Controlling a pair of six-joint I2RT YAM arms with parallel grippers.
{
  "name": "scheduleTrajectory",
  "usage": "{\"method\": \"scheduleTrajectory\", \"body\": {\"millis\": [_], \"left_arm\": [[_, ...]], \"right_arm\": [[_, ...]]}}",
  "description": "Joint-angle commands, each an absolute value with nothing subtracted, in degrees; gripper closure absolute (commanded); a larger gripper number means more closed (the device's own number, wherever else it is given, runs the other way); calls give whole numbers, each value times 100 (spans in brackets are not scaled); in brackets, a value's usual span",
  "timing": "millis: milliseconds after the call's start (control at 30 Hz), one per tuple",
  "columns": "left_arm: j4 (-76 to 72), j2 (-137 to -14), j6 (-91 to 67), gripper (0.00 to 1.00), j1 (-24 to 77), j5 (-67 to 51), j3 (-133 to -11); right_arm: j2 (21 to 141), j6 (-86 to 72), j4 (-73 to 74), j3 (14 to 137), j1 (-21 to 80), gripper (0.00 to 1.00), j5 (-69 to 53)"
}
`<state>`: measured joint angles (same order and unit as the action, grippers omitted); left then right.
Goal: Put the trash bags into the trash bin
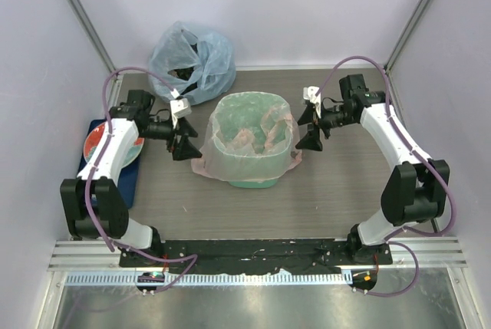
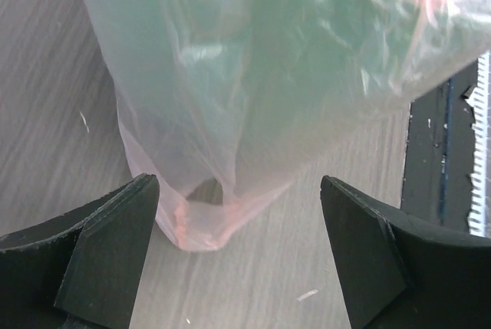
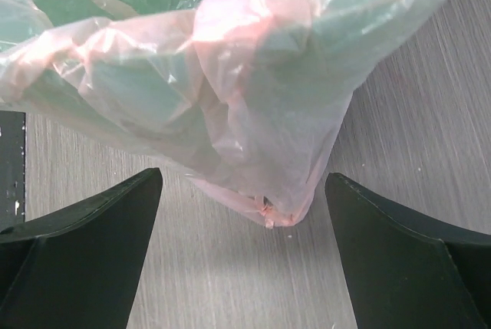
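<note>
The mint-green trash bin [image 1: 252,182] stands in the middle of the table. A pale-pink translucent trash bag [image 1: 230,162] lines it, its edge folded down over the rim all round, with loose corners hanging at both sides. My left gripper [image 1: 186,147] hovers open just left of the bin; the bag's hanging corner [image 2: 192,225] lies ahead between its fingers, untouched. My right gripper [image 1: 309,136] is open just right of the bin, and the bag's other corner [image 3: 284,206] hangs in front of it, free of both fingers.
A bulging pale-blue plastic bag [image 1: 192,57] sits at the back, behind the left gripper. At the left edge a blue tray [image 1: 126,183] holds a plate [image 1: 100,145]. White walls close in on three sides.
</note>
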<state>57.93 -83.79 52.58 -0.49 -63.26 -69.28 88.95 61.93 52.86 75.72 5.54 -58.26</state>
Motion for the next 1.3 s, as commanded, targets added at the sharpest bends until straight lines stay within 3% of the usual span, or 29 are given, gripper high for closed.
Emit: {"method": "scheduleTrajectory", "body": {"millis": [0, 233, 300, 333, 400, 433, 467, 567, 1267], "left_arm": [[4644, -8525, 4889, 11, 385, -6548, -7181], [3570, -8684, 4177, 20, 747, -6557, -7067], [3341, -8718, 3991, 38, 738, -6574, -7005], [3366, -8727, 3990, 51, 747, -6583, -6996], [3550, -8719, 4121, 66, 738, -6592, -6987], [3699, -8736, 4409, 82, 738, -6592, -6996], [4127, -8754, 4604, 88, 738, -6574, -7057], [5050, -8824, 5542, 100, 721, -6478, -7058], [3840, -9106, 5379, 98, 326, -5739, -5827]], "right_arm": [[9114, 7118, 5642, 8015, 703, 6, -6038], [9483, 7672, 6178, 8455, 800, 18, -6073], [9510, 7752, 6275, 8455, 809, 31, -6021], [9510, 7813, 6301, 8446, 809, 36, -6012], [9510, 7813, 6293, 8385, 809, 53, -5959], [9510, 7805, 6293, 8376, 809, 59, -5950], [9527, 7805, 6293, 8341, 809, 75, -5933], [9571, 7735, 6284, 8297, 800, 99, -5898], [10020, 6971, 4754, 6890, 334, 99, -5554]]}}
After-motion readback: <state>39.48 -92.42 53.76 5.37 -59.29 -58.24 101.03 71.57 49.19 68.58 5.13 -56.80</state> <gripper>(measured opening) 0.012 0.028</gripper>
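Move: The draped trash bag's left side hangs about 5 cm right and 3 cm ahead of my left hand, at its height. Its right side is only about 2 cm left and 1 cm ahead of my right hand, roughly 1 cm lower. The bin's middle stands some 12 cm left and 2 cm ahead of my right hand, around 8 cm below. From my left hand, the blue bag sits roughly 24 cm ahead, 2 cm left and 10 cm lower. I close in on the bin from both sides: my left hand reaches about 5 cm right and 3 cm forward, my right edges a centimetre left. Both pairs of fingers shut on the bag's sides. Keeping the pinch, I pull both hands down beside the bin, about 10 cm; my left also eases back and left, my right slightly right. ##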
